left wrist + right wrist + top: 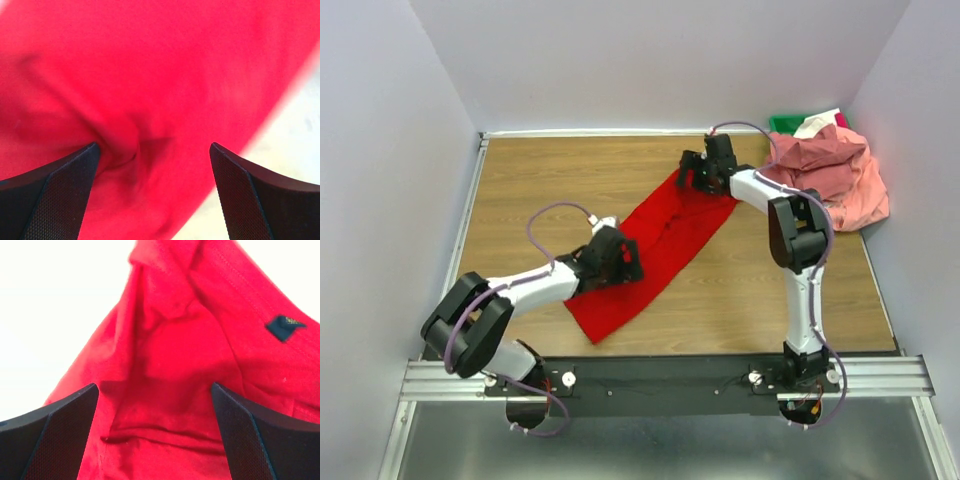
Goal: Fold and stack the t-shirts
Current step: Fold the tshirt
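A bright red garment (660, 245) lies in a long diagonal band across the wooden table (550, 175). My left gripper (620, 262) is open over the garment's lower left part; red cloth (150, 90) fills its view between the spread fingers (60, 195). My right gripper (705, 175) is open over the garment's far upper end; folded red cloth (170, 390) with a small dark tag (284, 327) lies between its fingers (255, 440). A heap of salmon pink t-shirts (830, 175) sits at the back right.
A green bin (785, 123) stands behind the pink heap at the back right corner, with a white cloth (820, 122) on it. Grey walls close in the table on the left, back and right. A metal rail (660, 375) runs along the near edge.
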Controlling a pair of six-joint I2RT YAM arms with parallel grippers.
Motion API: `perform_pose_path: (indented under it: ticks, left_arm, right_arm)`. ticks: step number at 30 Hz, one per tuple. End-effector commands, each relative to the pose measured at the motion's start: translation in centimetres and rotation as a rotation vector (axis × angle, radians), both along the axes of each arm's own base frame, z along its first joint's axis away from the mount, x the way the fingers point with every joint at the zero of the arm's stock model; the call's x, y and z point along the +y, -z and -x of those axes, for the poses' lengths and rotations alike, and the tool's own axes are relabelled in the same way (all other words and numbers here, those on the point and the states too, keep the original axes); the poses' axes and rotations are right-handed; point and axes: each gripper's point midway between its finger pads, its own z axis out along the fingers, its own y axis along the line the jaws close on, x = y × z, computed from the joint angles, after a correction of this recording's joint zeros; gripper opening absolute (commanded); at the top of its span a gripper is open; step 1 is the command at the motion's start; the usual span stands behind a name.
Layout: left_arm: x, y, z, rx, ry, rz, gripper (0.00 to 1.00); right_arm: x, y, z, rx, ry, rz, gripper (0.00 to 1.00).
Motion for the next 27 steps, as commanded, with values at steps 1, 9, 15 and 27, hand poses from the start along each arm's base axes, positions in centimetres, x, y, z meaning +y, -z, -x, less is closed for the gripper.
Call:
perform_pose_path:
  ticks: [1,9,15,27]
  left_arm:
    - [-4.3,1.0,8.0,0.162,0.208,0.092,0.98]
    - [-11.5,-9.0,12.4,-0.059,0.537,0.286,0.98]
    - [-8.2,-10.4,5.6,-0.200,0.283,0.150,0.99]
    - [-4.4,-5.7,0.2,-0.143,0.107,0.059,0.98]
  right_arm:
    - [2.8,2.0,-2.4,0.019,-0.163,-0.004,1.00]
    - [4.3,0.8,-6.3,-0.025,-0.215,0.043,1.00]
    - [3.1,-4.7,-5.6,-0.126,-0.135,0.205,1.00]
    - [0.5,-0.3,-1.5,0.003,-0.068,0.474,0.93]
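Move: The half-folded red t-shirt lies as a diagonal strip under both hands. Its middle is about 3 cm ahead of the left hand and 6 cm to its right; its near end is some 16 cm back and 15 cm left of that hand. From the right hand, at the far end, the shirt's middle is about 23 cm back and 10 cm left, while the green bin of pink shirts stands roughly 36 cm to the right, level with it. Open fingers keep resting on the red cloth: the left hand drags its part back and right about 12 cm, turning clockwise, while the right pushes the far end forward and slightly left. The left then lifts off, swings forward and sinks partway, stopping above the shirt; the right eases back, rises some 4 cm and rolls left side down. ##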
